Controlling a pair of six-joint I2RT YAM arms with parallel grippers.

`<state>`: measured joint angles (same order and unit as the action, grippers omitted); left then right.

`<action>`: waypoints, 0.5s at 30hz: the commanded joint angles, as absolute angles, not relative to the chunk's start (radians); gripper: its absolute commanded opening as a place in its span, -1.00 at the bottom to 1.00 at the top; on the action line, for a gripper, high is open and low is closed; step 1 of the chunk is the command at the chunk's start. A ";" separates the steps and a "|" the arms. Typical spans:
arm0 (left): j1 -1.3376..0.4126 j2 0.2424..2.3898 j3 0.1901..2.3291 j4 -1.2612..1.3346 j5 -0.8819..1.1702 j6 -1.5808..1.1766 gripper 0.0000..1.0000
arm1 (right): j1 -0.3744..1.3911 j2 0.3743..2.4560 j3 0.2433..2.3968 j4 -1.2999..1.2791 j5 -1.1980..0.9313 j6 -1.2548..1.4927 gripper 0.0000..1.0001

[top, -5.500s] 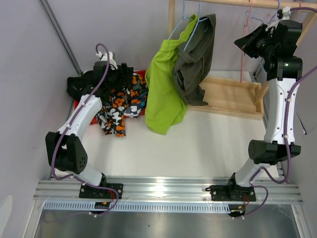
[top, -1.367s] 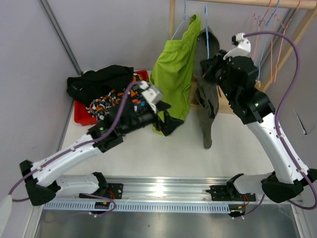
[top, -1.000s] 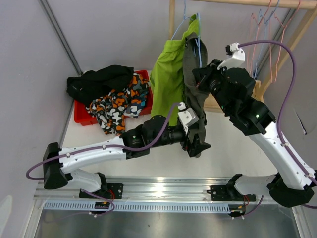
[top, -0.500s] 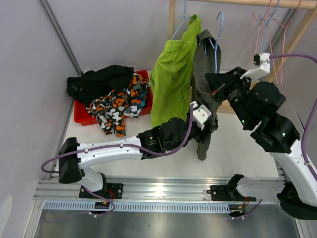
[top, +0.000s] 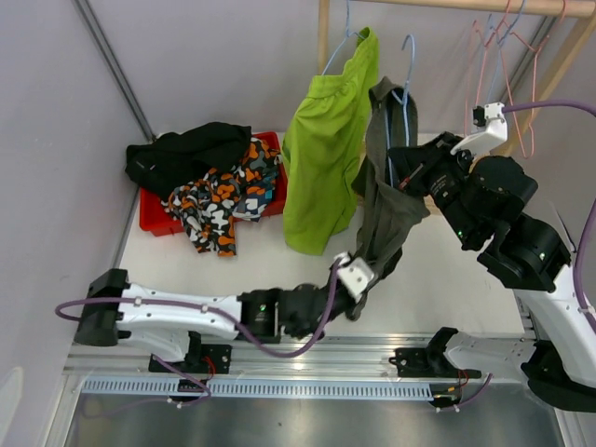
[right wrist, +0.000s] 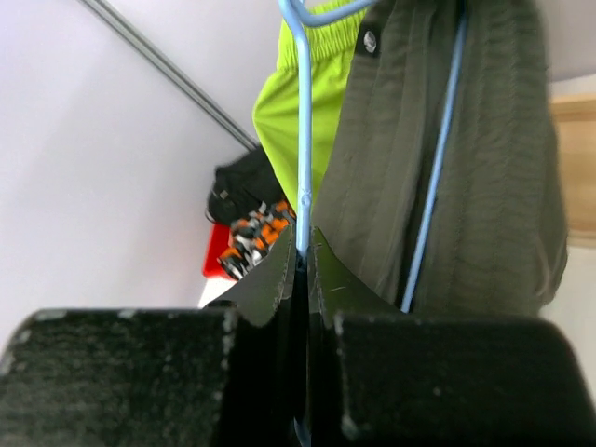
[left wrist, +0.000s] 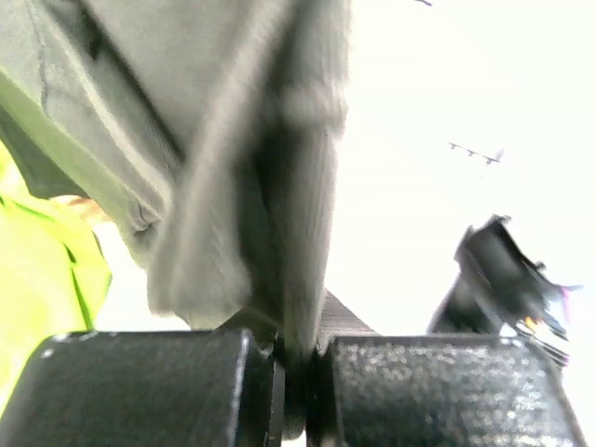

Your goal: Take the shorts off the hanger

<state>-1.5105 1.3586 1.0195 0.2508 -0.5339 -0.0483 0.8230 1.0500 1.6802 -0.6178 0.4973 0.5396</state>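
Note:
The dark grey-olive shorts [top: 384, 200] hang from a blue hanger [top: 407, 58] and are pulled taut down and toward the near edge. My left gripper [top: 363, 279] is shut on their lower hem; in the left wrist view the fabric [left wrist: 233, 140] is pinched between the jaws of the left gripper [left wrist: 296, 340]. My right gripper [top: 399, 175] is shut on the blue hanger wire [right wrist: 300, 140], which runs between the jaws of the right gripper [right wrist: 301, 251], beside the olive shorts [right wrist: 466, 168]. Lime green shorts [top: 326, 140] hang just left on another hanger.
A red bin [top: 152, 220] at the back left holds black shorts [top: 182, 154] and orange-black-white patterned shorts [top: 216, 207]. The wooden rack post [top: 323, 33] stands behind the lime shorts. Empty pink and blue hangers [top: 503, 47] hang at the top right.
My left gripper has shut on the olive shorts' hem and drawn it down toward the near edge, stretching the fabric. The right gripper stays shut on the hanger, moved left.

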 commanded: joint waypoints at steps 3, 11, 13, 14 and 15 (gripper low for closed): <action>-1.686 1.177 0.838 0.192 -0.733 -0.187 -1.00 | 0.821 1.074 1.841 -0.508 0.574 0.446 -1.00; -1.738 1.199 0.818 0.110 -0.874 -0.150 -1.00 | 0.801 1.127 1.943 -0.489 0.647 0.347 -1.00; -1.753 1.212 0.807 0.127 -0.919 -0.173 -1.00 | 0.758 1.199 2.064 -0.563 0.608 0.339 -1.00; -1.752 1.209 0.799 0.135 -0.914 -0.182 -1.00 | 0.747 1.227 2.107 -0.602 0.589 0.351 -1.00; -1.753 1.201 0.795 0.150 -0.920 -0.184 -1.00 | 0.741 1.255 2.138 -0.644 0.571 0.366 -1.00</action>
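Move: My left hand holds the lower end of the grey-green shorts; their waistband, still on the blue hanger, is about 20 cm ahead, straight in line and some 26 cm up. The green shorts hang about 22 cm ahead, 12 cm left and 5 cm higher; the red bin is 26 cm ahead, 35 cm left and 23 cm below. From my right hand, gripping the hanger, the waistband lies roughly 8 cm ahead, level sideways, 5 cm up. I keep the grey-green shorts pinched in my left hand and tug them left and slightly back, away from the hanger, then pull down, about 6 cm left and 4 or 5 cm down in all. My right hand keeps its grip on the blue hanger, dips slightly, then lifts it some 5 cm and drifts a little right, against the pull. ##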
